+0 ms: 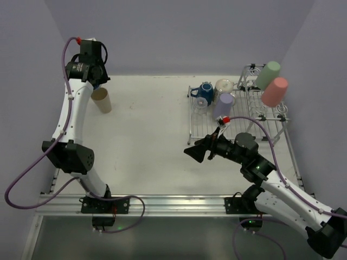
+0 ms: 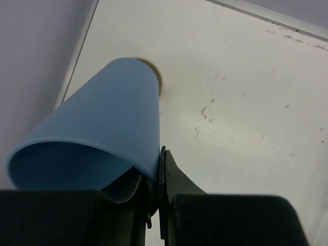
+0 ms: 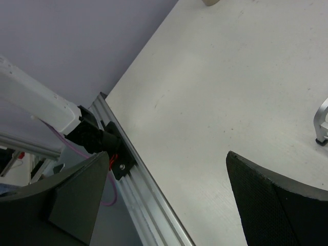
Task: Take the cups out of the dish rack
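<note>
My left gripper [image 2: 160, 159] is shut on the wall of a blue cup [image 2: 102, 118], one finger inside the rim and one outside. It holds the cup tilted above the table's far left corner, just over a beige cup [image 1: 101, 100]. In the top view that gripper [image 1: 93, 81] hides most of the blue cup. The dish rack [image 1: 260, 116] stands at the right with a dark-blue mug [image 1: 205, 92], a clear glass [image 1: 223, 86], and lavender [image 1: 224, 104], green [image 1: 268, 75] and salmon-pink [image 1: 275, 91] cups. My right gripper [image 1: 195, 152] hangs open and empty left of the rack's front corner.
The right wrist view looks down on bare table between wide fingers [image 3: 277, 205], with the aluminium rail [image 3: 148, 195] at the near edge, the left arm's base [image 3: 92, 136] and one rack foot [image 3: 322, 123]. Grey walls close in on the left, back and right.
</note>
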You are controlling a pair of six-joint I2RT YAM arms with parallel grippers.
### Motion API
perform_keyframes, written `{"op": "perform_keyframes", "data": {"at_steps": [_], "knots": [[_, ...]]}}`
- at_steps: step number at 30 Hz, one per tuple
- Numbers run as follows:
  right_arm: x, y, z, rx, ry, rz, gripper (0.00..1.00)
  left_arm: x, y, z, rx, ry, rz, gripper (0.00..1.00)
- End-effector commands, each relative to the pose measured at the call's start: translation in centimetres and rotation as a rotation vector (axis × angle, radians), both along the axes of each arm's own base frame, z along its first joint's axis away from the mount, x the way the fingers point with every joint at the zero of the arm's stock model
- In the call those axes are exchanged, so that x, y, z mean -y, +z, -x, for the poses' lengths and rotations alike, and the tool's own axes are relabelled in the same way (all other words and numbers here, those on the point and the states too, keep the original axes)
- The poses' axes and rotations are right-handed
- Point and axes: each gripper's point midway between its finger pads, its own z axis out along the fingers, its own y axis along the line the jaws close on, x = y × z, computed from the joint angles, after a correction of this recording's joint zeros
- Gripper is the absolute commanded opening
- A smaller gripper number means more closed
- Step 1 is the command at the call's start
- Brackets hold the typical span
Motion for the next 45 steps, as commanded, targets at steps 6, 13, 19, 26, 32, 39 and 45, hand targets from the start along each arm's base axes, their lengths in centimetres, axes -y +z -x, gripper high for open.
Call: {"op": "perform_keyframes", "data": {"at_steps": [6, 13, 19, 26, 32, 39, 45], "knots": [[-0.4, 0.9, 0.5, 0.037, 0.017, -0.024, 0.99, 0.0, -2.0, -2.3, -0.071, -0.032, 0.018, 0.00], [-0.9, 0.1, 0.2, 0.015, 0.019, -0.003, 0.99, -0.7, -3.6, -3.1, -0.109, -0.011, -0.007, 0.00], [-0.9, -0.2, -0.1, 0.010, 0.010, 0.010, 0.99, -0.8, -5.5, -2.6, -0.163, -0.023, -0.020, 0.00], [-0.9, -0.2, -0.2, 0.011, 0.005, 0.014, 0.99, -1.2, -7.4, -2.5, -0.211, -0.032, -0.017, 0.00], [-0.9, -0.3, -0.2, 0.011, 0.006, 0.020, 0.99, -1.5, -7.9, -2.9, -0.218, -0.036, -0.012, 0.00], [-0.8, -0.6, -0.4, 0.009, 0.000, 0.036, 0.99, -1.5, -9.4, -3.9, -0.239, -0.046, 0.026, 0.00], [-0.8, -0.4, -0.4, 0.017, -0.001, 0.047, 0.99, -1.8, -10.1, -4.7, -0.246, -0.046, 0.032, 0.00]]}}
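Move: The left hand holds the blue cup by its rim, closed end pointing ahead and down; the upright tan cup it is bound for stands about 9 cm ahead, 4 cm left and some 24 cm below that hand. Nothing else stands close by. From the idle, open right hand the tan cup is roughly 34 cm ahead, 41 cm left and 17 cm lower. Left hand lowers the pinched blue cup about 11 cm and forward 4, tipping steeper, towards the tan cup. ##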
